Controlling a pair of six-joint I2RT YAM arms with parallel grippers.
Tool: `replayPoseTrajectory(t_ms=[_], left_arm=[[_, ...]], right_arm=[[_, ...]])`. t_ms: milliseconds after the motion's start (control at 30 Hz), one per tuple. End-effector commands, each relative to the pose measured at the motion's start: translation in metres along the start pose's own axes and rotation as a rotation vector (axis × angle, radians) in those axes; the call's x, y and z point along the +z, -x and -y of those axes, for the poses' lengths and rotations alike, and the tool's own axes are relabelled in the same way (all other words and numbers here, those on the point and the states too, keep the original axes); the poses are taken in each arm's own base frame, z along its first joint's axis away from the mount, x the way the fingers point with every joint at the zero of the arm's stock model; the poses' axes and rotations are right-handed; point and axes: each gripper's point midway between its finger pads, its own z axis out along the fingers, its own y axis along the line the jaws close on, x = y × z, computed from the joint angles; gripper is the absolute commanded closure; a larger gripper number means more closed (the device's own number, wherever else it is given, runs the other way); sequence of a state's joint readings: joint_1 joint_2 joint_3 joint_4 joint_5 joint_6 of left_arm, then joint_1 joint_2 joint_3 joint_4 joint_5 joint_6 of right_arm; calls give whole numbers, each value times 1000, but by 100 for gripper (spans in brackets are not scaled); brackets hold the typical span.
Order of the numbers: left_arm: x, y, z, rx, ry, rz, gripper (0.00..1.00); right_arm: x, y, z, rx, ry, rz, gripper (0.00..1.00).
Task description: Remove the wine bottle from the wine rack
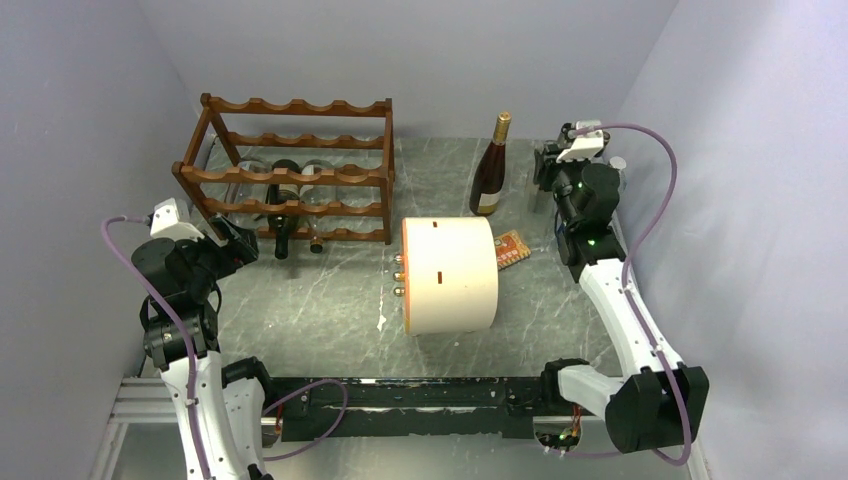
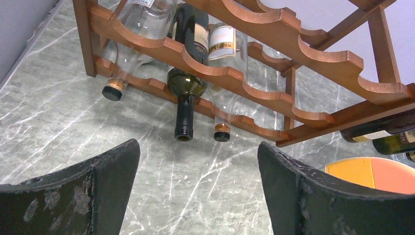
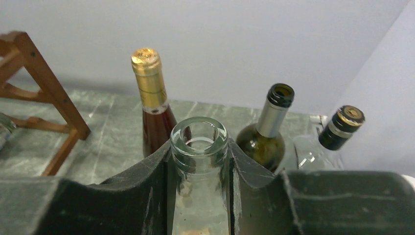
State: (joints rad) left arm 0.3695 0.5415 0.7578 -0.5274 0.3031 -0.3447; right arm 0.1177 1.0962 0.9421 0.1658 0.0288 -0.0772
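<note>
The reddish-brown wine rack [image 1: 290,170] stands at the back left. Three wine bottles lie in its lower tier, necks towards me: a dark one [image 2: 188,83] between two clear ones [image 2: 122,68] [image 2: 222,98]. My left gripper [image 2: 198,166] hangs open just in front of those necks, touching nothing, at the rack's front left corner [image 1: 235,245]. At the far right my right gripper [image 3: 199,161] is shut on the neck of an upright, uncorked clear wine bottle [image 3: 199,139], away from the rack. In the top view that gripper [image 1: 545,175] hides the bottle's neck.
A gold-foiled reddish bottle [image 1: 491,170] stands at the back centre. Beside it in the right wrist view are a green open bottle [image 3: 271,127] and a black-capped clear one [image 3: 337,129]. A cream cylinder [image 1: 450,275] lies mid-table with an orange packet [image 1: 511,250] next to it.
</note>
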Motion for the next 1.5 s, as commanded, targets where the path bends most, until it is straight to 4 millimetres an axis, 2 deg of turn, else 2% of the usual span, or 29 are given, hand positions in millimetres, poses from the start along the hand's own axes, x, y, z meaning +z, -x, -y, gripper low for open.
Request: replayPoseTrajectory(t_ms=[0,200,633,1167,1467], left_arm=[[1,3,6,4,-28,16,6],[1,3,5,4,-27,12,7],[-1,5,2,1,-1,30,7],[-1,6,0,2,11,34,8],[0,6,0,1,11,31,8]], right_arm=[[7,44,-4,66,18,238,100],[24,24,-3,49,6,267,100],[59,-2,-3,53,-14,290,100],[78,-31,-2,29,-32,317,100],[82,-60,-6,48,-26,285,100]])
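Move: The right hand grips the clear bottle upright by its neck; its likely standing spot lies about 9 cm ahead, 1 cm left and some 32 cm below. The gold-capped bottle stands roughly 12 cm ahead and 7 cm left, the green bottle 11 cm ahead and 6 cm right, their middles some 18 cm below. From the left hand the spot is about 24 cm ahead, 58 cm right and 24 cm below. Right hand lowers the gripped bottle about 8 cm and carries it 8 cm forward towards the gold-capped bottle. ##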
